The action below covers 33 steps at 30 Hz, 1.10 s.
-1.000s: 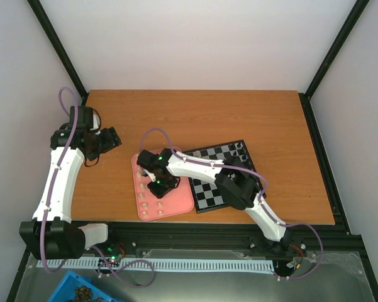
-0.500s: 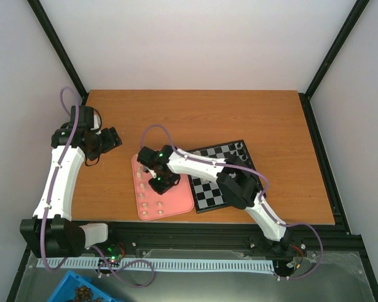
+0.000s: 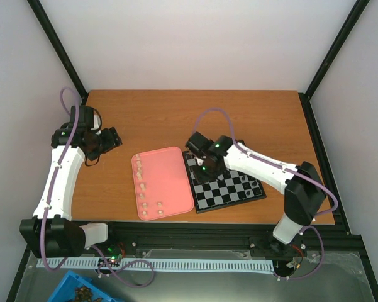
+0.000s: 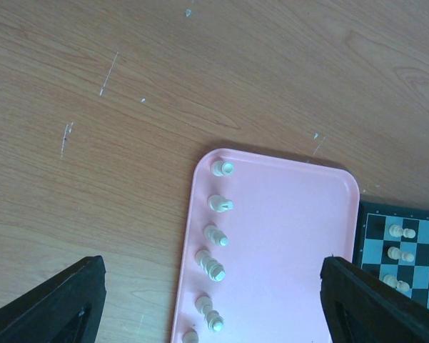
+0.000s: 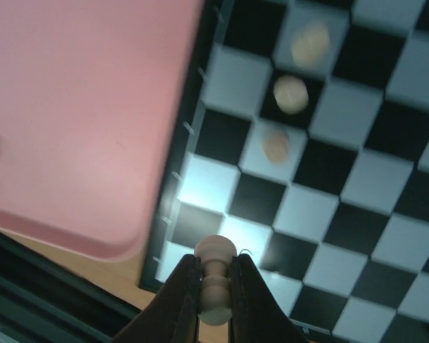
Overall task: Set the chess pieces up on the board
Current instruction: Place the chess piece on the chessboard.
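My right gripper [image 3: 204, 165] hangs over the left part of the board [image 3: 205, 206] and is shut on a cream chess piece [image 5: 215, 275], held upright above a white square near the board's [image 5: 328, 193] edge. Three cream pieces [image 5: 290, 93] stand on the board further in. The pink tray [image 3: 170, 173] lies left of the board, with several cream pieces [image 3: 141, 189] along its left edge and near end. My left gripper [image 3: 107, 139] is open and empty over the table, left of the tray. Its view shows the tray [image 4: 285, 236], a column of pieces [image 4: 218, 246] and the board's corner [image 4: 407, 286].
A blue bin [image 3: 82, 290] with small dark items sits below the table's near edge at the left. Black frame posts [image 3: 56, 44] rise at the back corners. A black rail [image 3: 195, 233] runs along the table's near edge.
My right gripper has moved right, from over the pink tray to over the board's left side, with a cream piece in it. The left arm has not moved.
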Available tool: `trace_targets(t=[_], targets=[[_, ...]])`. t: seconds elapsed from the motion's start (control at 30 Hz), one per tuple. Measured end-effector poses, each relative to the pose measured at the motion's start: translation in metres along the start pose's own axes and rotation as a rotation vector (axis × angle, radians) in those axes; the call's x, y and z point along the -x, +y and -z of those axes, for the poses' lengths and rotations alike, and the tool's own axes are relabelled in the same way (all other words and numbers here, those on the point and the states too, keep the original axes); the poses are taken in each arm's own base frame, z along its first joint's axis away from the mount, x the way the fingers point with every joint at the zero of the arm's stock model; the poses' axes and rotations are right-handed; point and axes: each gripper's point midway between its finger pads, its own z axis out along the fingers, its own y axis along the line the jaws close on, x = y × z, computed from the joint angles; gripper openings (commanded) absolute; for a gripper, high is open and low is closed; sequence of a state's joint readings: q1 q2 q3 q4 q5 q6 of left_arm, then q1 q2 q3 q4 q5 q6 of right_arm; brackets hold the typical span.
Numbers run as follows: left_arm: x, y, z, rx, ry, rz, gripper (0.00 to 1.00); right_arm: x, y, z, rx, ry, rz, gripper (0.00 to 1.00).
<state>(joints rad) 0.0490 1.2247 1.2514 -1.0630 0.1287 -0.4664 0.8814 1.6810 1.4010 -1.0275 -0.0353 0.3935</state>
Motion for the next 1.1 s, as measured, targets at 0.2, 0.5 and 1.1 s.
trace_targets(t=[0.2, 0.5, 1.1], targets=[[0.000, 0.000, 0.000, -0.001, 0.001, 0.000, 0.84, -0.056, -0.042, -0.039, -0.081, 0.162, -0.075, 0.03], [0.000, 0.001, -0.003, 0.005, 0.010, 0.001, 0.84, -0.047, -0.044, -0.059, -0.079, 0.155, -0.079, 0.03], [-0.002, 0.002, -0.012, 0.017, 0.039, 0.005, 0.84, -0.034, -0.040, -0.078, -0.079, 0.162, -0.063, 0.03]])
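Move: The right hand, still gripping the pale piece, is bound for the empty dark square in the board's second column: about 3 cm to its right, level in reach, some 11 cm below. The nearest placed piece stands about 3 cm ahead and 3 cm right of the hand, the next placed piece 6 cm ahead and 2 cm right. The pink tray's middle is roughly 14 cm left and 1 cm ahead. From the left hand that square is about 36 cm right, 7 cm back, 20 cm down. Down and to the right the right hand swings quickly, sinking about 6 cm and drawing back a little, then eases forward and slightly left while sinking more slowly to end some 9 cm lower, over the dark square just behind the nearest placed piece. The wrist tips about 10 degrees early on; the fingers keep their pinch on the upright chess piece throughout. ##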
